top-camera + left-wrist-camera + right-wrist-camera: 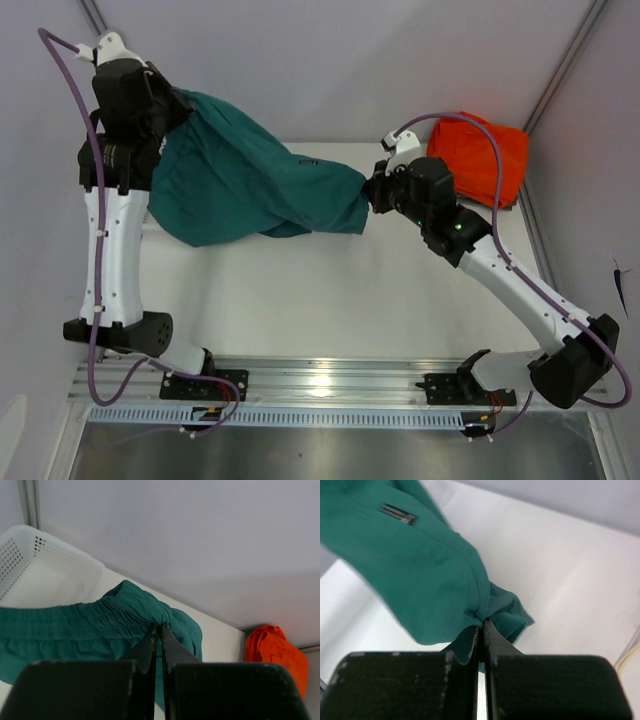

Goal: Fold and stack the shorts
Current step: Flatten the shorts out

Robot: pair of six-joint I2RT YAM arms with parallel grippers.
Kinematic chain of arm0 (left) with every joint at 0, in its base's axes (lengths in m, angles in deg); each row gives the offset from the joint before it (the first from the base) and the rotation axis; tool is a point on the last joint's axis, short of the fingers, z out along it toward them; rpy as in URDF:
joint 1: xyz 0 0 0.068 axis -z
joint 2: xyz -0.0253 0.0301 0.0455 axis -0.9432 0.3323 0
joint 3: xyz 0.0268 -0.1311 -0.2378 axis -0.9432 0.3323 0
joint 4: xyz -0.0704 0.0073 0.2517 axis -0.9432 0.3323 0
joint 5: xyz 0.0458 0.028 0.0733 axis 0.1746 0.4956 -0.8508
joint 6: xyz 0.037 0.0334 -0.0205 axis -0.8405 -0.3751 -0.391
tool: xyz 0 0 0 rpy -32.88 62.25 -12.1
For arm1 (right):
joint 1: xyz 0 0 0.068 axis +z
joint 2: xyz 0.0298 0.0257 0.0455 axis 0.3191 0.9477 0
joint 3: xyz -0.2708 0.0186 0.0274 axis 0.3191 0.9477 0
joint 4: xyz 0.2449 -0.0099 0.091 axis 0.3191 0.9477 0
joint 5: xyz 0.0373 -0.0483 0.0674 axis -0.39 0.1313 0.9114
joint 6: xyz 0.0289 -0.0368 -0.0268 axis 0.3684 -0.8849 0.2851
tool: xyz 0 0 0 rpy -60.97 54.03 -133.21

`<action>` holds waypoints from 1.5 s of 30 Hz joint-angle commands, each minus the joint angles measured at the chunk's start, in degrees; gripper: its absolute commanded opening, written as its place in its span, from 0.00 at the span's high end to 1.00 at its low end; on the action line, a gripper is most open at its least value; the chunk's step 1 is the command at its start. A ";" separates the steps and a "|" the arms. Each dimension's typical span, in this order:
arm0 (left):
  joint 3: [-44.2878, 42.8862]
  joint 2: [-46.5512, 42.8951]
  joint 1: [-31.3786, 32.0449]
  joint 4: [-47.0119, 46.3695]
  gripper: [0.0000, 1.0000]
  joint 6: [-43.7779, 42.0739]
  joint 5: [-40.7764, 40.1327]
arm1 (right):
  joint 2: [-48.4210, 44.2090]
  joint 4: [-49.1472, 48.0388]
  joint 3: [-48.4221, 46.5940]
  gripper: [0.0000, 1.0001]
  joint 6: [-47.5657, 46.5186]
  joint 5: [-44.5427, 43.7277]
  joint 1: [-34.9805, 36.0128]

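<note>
The teal-green shorts [255,180] hang stretched between my two grippers above the white table. My left gripper [175,105] at the far left is shut on the elastic waistband [125,611]; the pinch shows in the left wrist view [160,625]. My right gripper [372,192] is shut on a leg hem corner of the shorts [420,565], pinched at its fingertips in the right wrist view [481,622]. A small grey label [397,513] shows on the fabric. The drawstring is not visible.
A bright orange folded garment [480,155] lies at the table's back right, also in the left wrist view [277,655]. A white perforated basket [42,565] stands at the far left. Metal rails [320,385] run along the near edge.
</note>
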 commanded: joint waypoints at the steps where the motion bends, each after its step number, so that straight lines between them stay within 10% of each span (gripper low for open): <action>1: -4.70 -2.30 -0.53 0.52 1.00 2.17 2.85 | -4.08 3.12 -6.02 1.00 -2.33 4.46 0.36; 16: 7.08 -23.83 -0.53 -10.72 1.00 3.14 4.52 | -19.83 5.07 -9.38 1.00 -5.85 5.61 7.48; 36: -2.03 -1.00 -0.53 -16.18 1.00 3.05 6.45 | 5.81 -3.55 -23.86 1.00 5.22 22.47 -19.49; 45: -0.49 -1.15 -0.53 -17.93 1.00 3.75 9.43 | 3.82 -2.94 -25.12 1.00 4.26 25.64 -20.04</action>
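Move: Between the two raised grippers hang the shorts, their middle about 13 cm to the right of the left hand, 3 cm back and some 19 cm below it. From the right hand that middle lies roughly 22 cm left, 3 cm ahead and slightly lower. The white basket sits on the table about 20 cm ahead of the left hand, 19 cm left and 46 cm below; the red cloth is some 28 cm ahead of the right hand, 32 cm right and 27 cm below. Flicking the pinched shorts through the air, both arms haul back and up together (left about 17 cm back, right about 13 cm back and 17 cm up), then swing forward again by some 20 cm, dipping on the way. The right finishes rising, well above its start and farther right; the left fingertips tip up nearly 30 degrees, then mostly level again. Both grips stay shut. ##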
